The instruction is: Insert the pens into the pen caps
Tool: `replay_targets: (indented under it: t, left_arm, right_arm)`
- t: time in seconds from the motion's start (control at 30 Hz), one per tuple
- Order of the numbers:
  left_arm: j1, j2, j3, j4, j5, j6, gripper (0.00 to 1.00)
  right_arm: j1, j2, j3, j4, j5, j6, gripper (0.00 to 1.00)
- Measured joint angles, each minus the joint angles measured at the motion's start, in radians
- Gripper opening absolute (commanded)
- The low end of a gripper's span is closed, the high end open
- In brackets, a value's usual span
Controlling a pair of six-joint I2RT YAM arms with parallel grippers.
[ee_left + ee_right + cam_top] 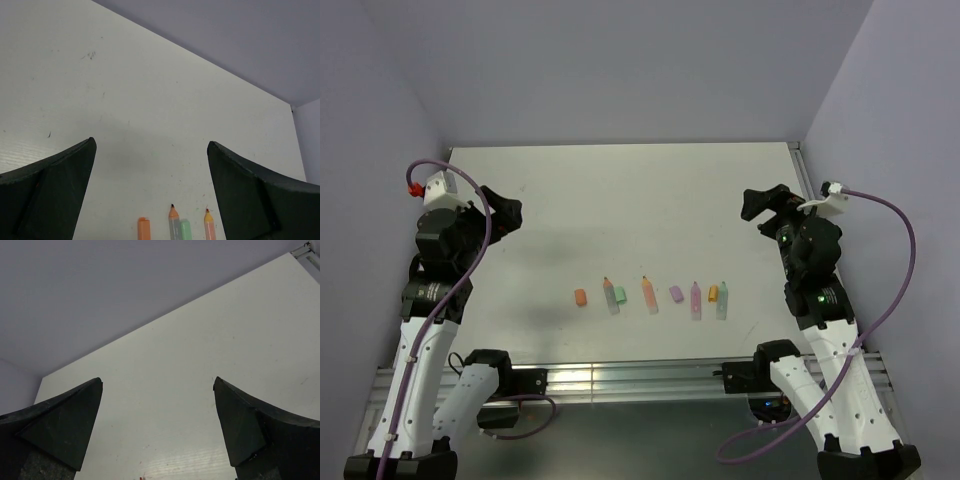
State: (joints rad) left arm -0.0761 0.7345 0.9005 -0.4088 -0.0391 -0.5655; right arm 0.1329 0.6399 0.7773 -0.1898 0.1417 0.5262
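Observation:
The pens and pen caps lie in a row near the table's front edge. From left to right they are an orange cap [580, 297], an orange-tipped pen [610, 298] touching a green cap [620, 294], an orange pen [649, 294], a purple cap [676, 294], a pink pen [696, 300], an orange cap [713, 293] and a green pen [723, 300]. My left gripper [506, 214] hovers open, back and to the left of the row. My right gripper [760, 206] is open, back and to the right. The left wrist view catches the orange cap [144, 229], the orange-tipped pen [173, 222], the green cap [185, 229] and the orange pen [209, 225] below my empty left gripper [151, 143].
The white table [640, 200] is enclosed by lilac walls on three sides. A metal rail [620, 378] runs along the near edge between the arm bases. The right wrist view shows only bare table [200, 350] and wall beyond my right gripper [158, 381].

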Motion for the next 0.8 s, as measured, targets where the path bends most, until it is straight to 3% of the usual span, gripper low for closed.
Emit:
replay_targets:
  t: [0.57, 0.7, 0.8]
  left_arm:
    - [0.000, 0.000, -0.003, 0.000, 0.000, 0.000, 0.99]
    - [0.000, 0.000, -0.003, 0.000, 0.000, -0.001, 0.99]
    - [0.000, 0.000, -0.003, 0.000, 0.001, -0.005, 0.99]
  right_arm:
    - [0.000, 0.010, 0.001, -0.034, 0.048, 0.000, 0.99]
    - [0.000, 0.046, 0.020, -0.100, 0.073, 0.008, 0.88]
    - [0.000, 0.111, 0.075, -0.197, 0.090, 0.027, 0.68]
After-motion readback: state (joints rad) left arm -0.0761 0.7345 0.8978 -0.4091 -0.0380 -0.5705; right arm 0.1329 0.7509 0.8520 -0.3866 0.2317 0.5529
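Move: The right hand hangs high over the pens' right-hand end. The green pen lies almost beneath it, roughly 30 cm down, 2 cm back and 2 cm left. The yellow cap is about 4 cm left and level fore-and-aft, the pink pen some 8 cm left and 2 cm back, and the purple cap about 14 cm left, level fore-and-aft. From the left hand the green pen is about 47 cm right, 3 cm back and 28 cm below. Downward, slowly at first and then quickening, the right hand sinks about 4 cm towards the green pen, drifting a little over 1 cm to the right. Its fingers tip down by some 15 degrees, with a slight clockwise turn, and close partway from wide open, still empty and well above the table. ##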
